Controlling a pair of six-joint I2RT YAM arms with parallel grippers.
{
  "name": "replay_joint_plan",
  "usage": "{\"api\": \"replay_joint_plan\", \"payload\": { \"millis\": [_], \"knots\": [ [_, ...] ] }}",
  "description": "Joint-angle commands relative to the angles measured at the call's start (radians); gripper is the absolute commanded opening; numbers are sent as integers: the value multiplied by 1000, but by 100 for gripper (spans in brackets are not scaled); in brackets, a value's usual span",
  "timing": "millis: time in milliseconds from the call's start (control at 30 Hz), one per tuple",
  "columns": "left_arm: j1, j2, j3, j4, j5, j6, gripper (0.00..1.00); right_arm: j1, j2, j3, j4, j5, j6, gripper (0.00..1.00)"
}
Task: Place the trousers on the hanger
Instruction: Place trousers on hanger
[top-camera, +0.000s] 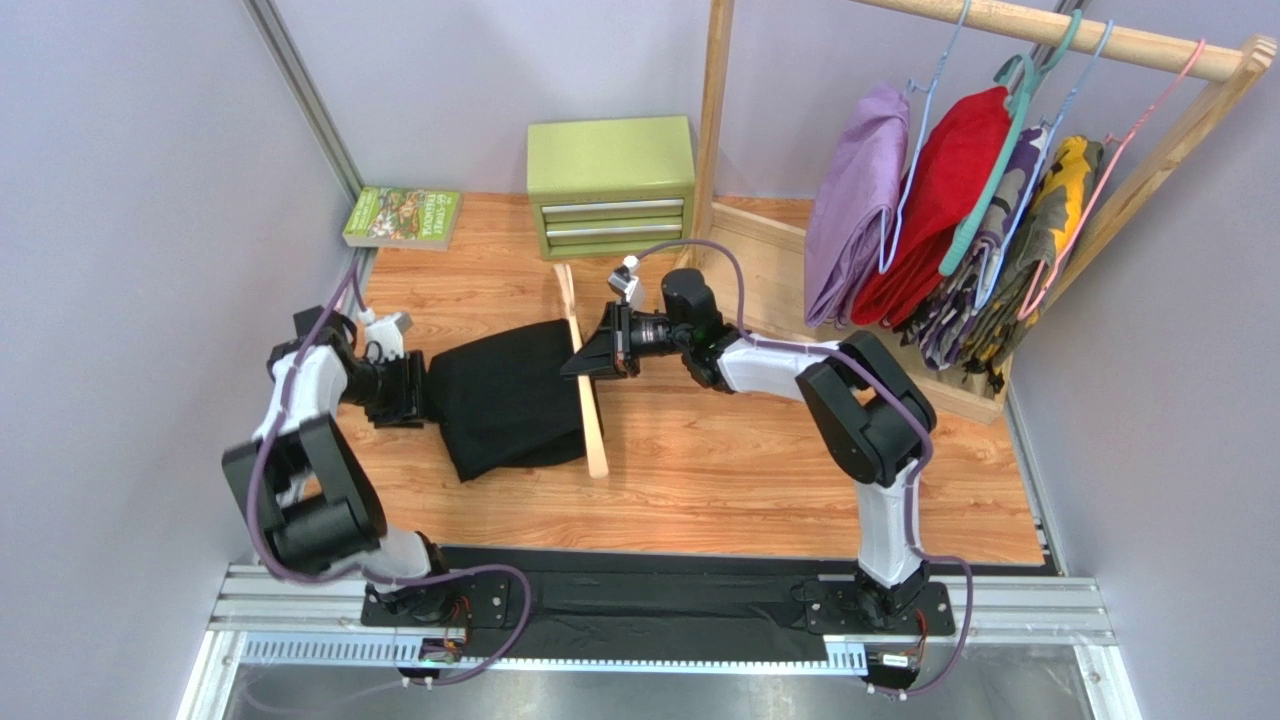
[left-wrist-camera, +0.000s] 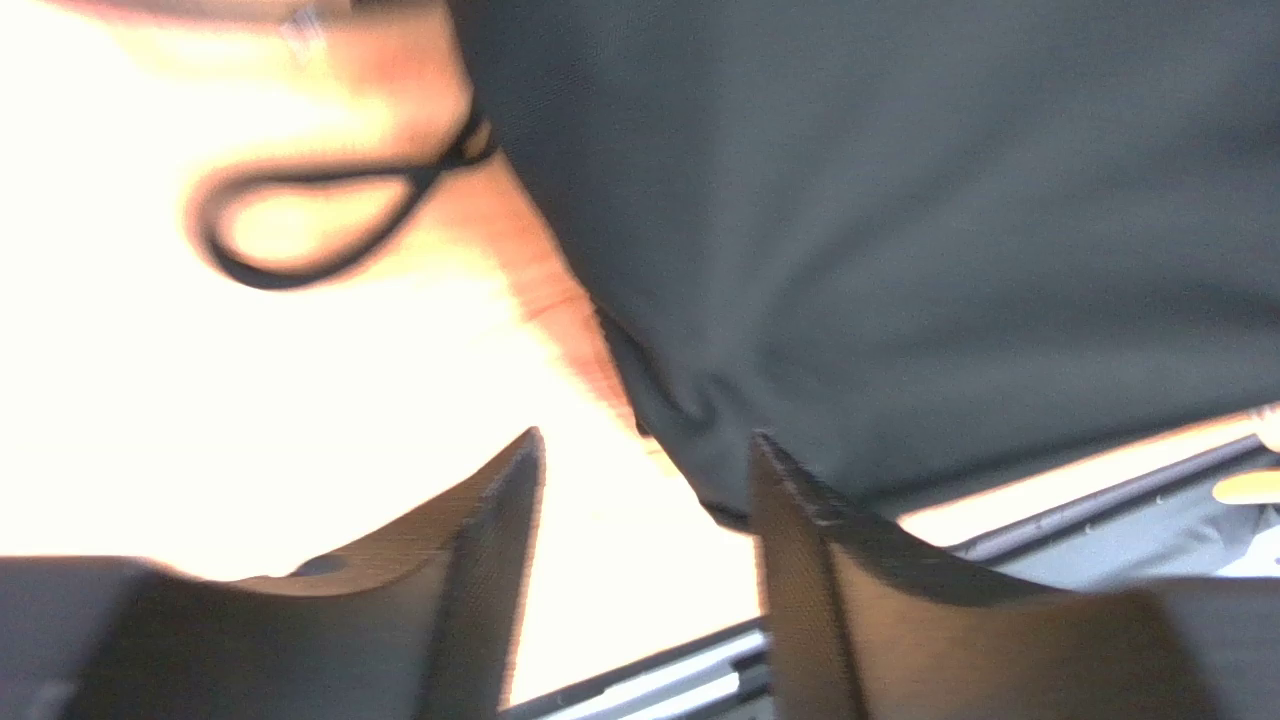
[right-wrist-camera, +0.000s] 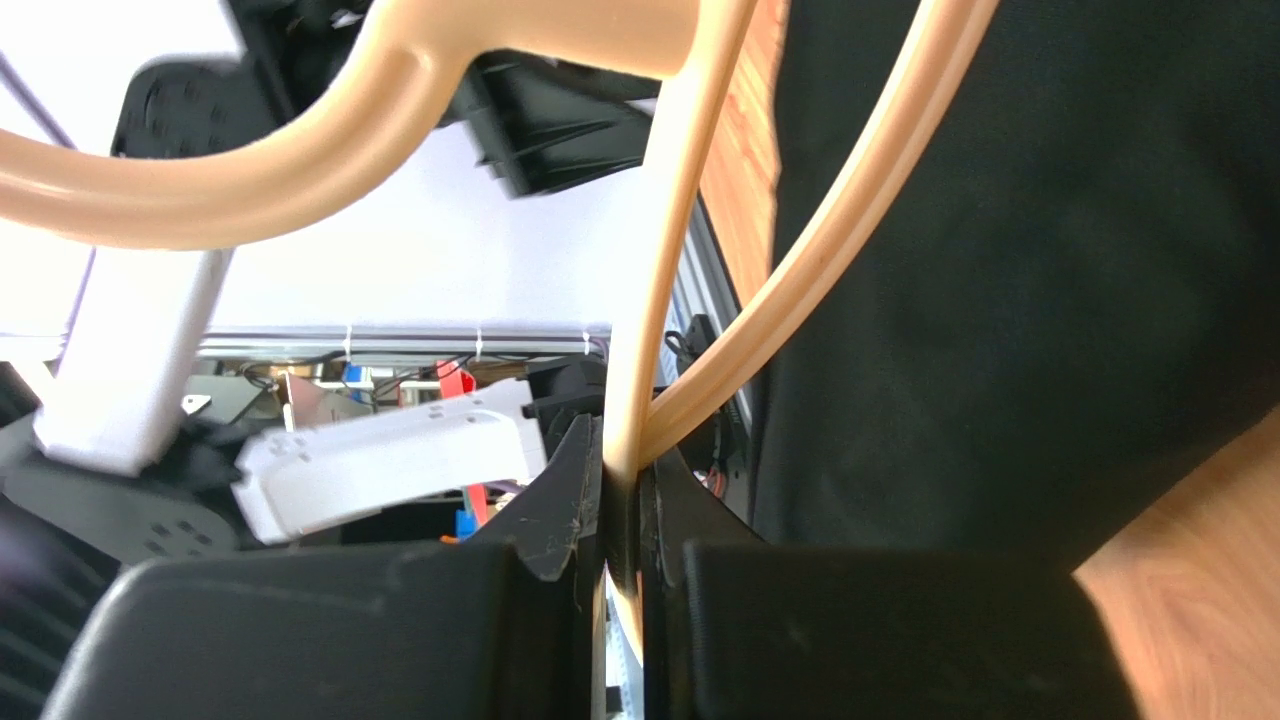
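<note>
The black trousers (top-camera: 504, 398) lie folded on the wooden table, left of centre. The beige wooden hanger (top-camera: 589, 405) lies along their right edge. My right gripper (top-camera: 591, 362) is shut on the hanger; in the right wrist view the jaws (right-wrist-camera: 625, 477) pinch the hanger (right-wrist-camera: 669, 225) where crossbar and arm meet, with the trousers (right-wrist-camera: 1037, 270) beyond. My left gripper (top-camera: 416, 393) is at the trousers' left edge. In the left wrist view it (left-wrist-camera: 643, 450) is open, and the trousers' (left-wrist-camera: 902, 210) corner dips just beyond the tips, near the right finger (left-wrist-camera: 796, 555). A black drawstring loop (left-wrist-camera: 301, 225) lies on the wood.
A green drawer box (top-camera: 610, 183) and a book (top-camera: 401, 216) stand at the back of the table. A wooden clothes rack (top-camera: 1052, 30) at the right carries purple (top-camera: 857, 195), red (top-camera: 939, 195) and patterned garments on thin hangers. Grey walls close in on the left and back.
</note>
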Motion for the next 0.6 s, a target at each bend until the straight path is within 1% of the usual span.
{"api": "replay_joint_plan", "payload": {
  "millis": [0,33,67,100,133,167,200,267,300,400,433,533,567],
  "knots": [
    [9,-248,17,14,172,27,77,-13,-160,36,-40,-27,-91,0],
    [9,-276,24,6,192,26,82,-14,-178,39,-60,-30,-102,0],
    [8,-304,44,-3,228,23,95,-17,-221,45,-142,-33,-139,0],
    [9,-349,53,-12,242,14,100,-19,-243,76,-207,-33,-162,0],
    [9,-370,75,-17,256,-6,100,-22,-263,93,-287,-26,-199,0],
    [9,-387,84,-20,279,-19,100,-30,-293,111,-465,14,-240,0],
    [9,-422,93,-21,294,-28,100,-33,-351,117,-528,25,-324,0],
    [6,-454,115,-18,339,-57,100,-33,-413,114,-647,57,-393,0],
    [6,-483,119,-9,351,-66,100,-33,-460,108,-662,57,-421,0],
    [6,-526,145,6,390,-101,100,-36,-517,76,-711,74,-421,0],
    [5,-532,162,6,400,-108,100,-37,-561,71,-723,86,-426,0],
    [5,-546,196,8,402,-131,100,-40,-673,59,-780,161,-418,0],
    [3,-548,201,11,400,-135,100,-37,-694,93,-873,230,-414,0]
  ]
}}
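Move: The folded black trousers drape from the wooden hanger already pinched in the right fingers. Their middle is about 8 cm to the left of the right hand, 4 cm back and some 13 cm below. From that hand the green drawers stand roughly 24 cm ahead and 4 cm right. The left hand, half open at the waist end, has the trousers' middle about 14 cm to its right, level fore and aft, and 5 cm lower. The draped trousers go up with the hanger: the right hand keeps its pinch and lifts about 12 cm, drifting right and somewhat back while rolling some 15 degrees so that the hanger's far end rises. The left hand finishes opening wide and climbs about 19 cm, veering right, away from the waist end, its downward fingers swinging up to point forward. ##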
